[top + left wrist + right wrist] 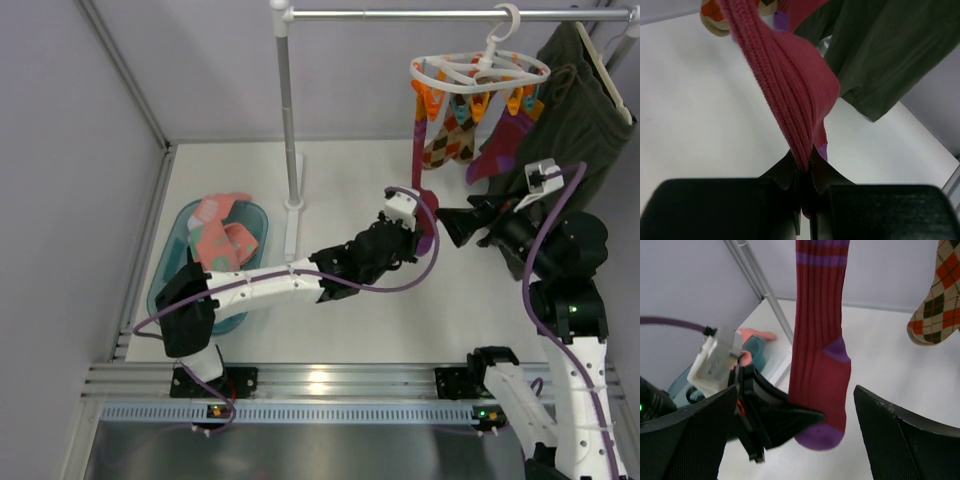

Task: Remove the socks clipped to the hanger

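Observation:
The white oval hanger [480,72] hangs from the rail at the top right, its orange and teal clips dangling. A long maroon sock [418,150] with a purple toe hangs from one clip. My left gripper [424,222] is shut on its lower end; in the left wrist view the ribbed maroon sock [790,85] runs down between the closed fingers [785,172]. My right gripper [450,226] is open, its fingers [695,435] standing wide on either side of the maroon sock [817,340], not touching it. Argyle socks [450,140] and a magenta sock [497,150] stay clipped.
A large dark olive garment [582,120] hangs on the rail right of the hanger, close behind my right arm. A teal basin [180,262] at the left holds pink-and-white socks [222,232]. The rack's upright pole [288,120] stands between basin and hanger.

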`<action>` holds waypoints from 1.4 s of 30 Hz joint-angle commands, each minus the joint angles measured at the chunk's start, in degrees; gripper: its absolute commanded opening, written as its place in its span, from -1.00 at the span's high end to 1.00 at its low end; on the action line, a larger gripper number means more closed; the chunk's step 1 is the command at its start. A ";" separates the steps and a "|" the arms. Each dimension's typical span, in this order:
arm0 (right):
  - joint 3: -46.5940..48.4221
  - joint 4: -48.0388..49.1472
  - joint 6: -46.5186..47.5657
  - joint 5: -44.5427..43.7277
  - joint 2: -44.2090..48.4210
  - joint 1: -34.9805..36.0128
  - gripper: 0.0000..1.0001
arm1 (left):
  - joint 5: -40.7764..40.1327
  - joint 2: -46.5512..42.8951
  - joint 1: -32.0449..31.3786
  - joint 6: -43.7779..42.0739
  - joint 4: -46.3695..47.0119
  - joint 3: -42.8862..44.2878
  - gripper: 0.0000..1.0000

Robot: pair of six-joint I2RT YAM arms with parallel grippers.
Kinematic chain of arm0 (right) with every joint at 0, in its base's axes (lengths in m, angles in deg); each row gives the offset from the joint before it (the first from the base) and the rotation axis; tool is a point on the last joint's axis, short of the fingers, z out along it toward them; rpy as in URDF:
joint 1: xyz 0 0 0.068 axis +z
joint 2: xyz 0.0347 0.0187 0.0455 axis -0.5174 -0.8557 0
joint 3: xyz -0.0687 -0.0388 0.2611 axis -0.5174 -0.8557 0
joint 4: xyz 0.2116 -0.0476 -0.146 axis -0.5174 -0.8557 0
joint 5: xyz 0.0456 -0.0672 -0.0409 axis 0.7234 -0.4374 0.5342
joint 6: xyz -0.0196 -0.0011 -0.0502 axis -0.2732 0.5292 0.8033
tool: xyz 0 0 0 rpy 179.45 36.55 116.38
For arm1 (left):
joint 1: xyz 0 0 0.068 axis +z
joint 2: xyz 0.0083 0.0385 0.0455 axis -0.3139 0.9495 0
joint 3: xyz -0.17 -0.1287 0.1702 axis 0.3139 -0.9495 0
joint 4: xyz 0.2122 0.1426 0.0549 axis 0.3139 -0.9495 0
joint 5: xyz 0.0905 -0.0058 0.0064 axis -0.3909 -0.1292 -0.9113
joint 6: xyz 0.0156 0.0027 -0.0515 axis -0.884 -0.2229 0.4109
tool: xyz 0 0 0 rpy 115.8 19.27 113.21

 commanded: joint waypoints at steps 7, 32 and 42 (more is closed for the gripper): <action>11.19 -6.33 1.42 -7.55 -4.77 -0.55 -0.78 | -6.84 10.13 -5.24 -9.04 3.06 11.05 1.00; 22.18 5.52 13.47 -25.39 -29.74 18.52 0.36 | -8.60 7.42 -5.51 -12.82 3.06 9.05 1.00; 15.50 10.63 13.91 -23.20 -22.90 18.00 1.00 | -10.53 1.81 -4.36 -12.30 3.06 3.34 -0.61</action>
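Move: The right hand is empty and open; the upper part of the crimson sock lies about 12 cm ahead of it, 7 cm to its left and 4 cm higher, hanging from orange clips about 6 cm above that part. The argyle socks hang some 17 cm ahead and 2 cm left, a second purple-toed sock about 18 cm ahead and 5 cm right. From the left hand, already gripping the sock's toe end, that upper part is about 10 cm ahead, straight in line sideways and 15 cm up. The right hand first lifts about 4 cm, then reaches some 12 cm forward while sinking again and swinging about 5 cm left, ending just under the orange clips, where its fingers shut and pinch the crimson sock near the mustard cuff. Meanwhile the left hand keeps hold of the toe end, carries on about 5 cm to the right and 2 cm down with a small roll, holds there, and once the right fingers have closed it opens wide and lets the toe go, drifting a few centimetres back left. ##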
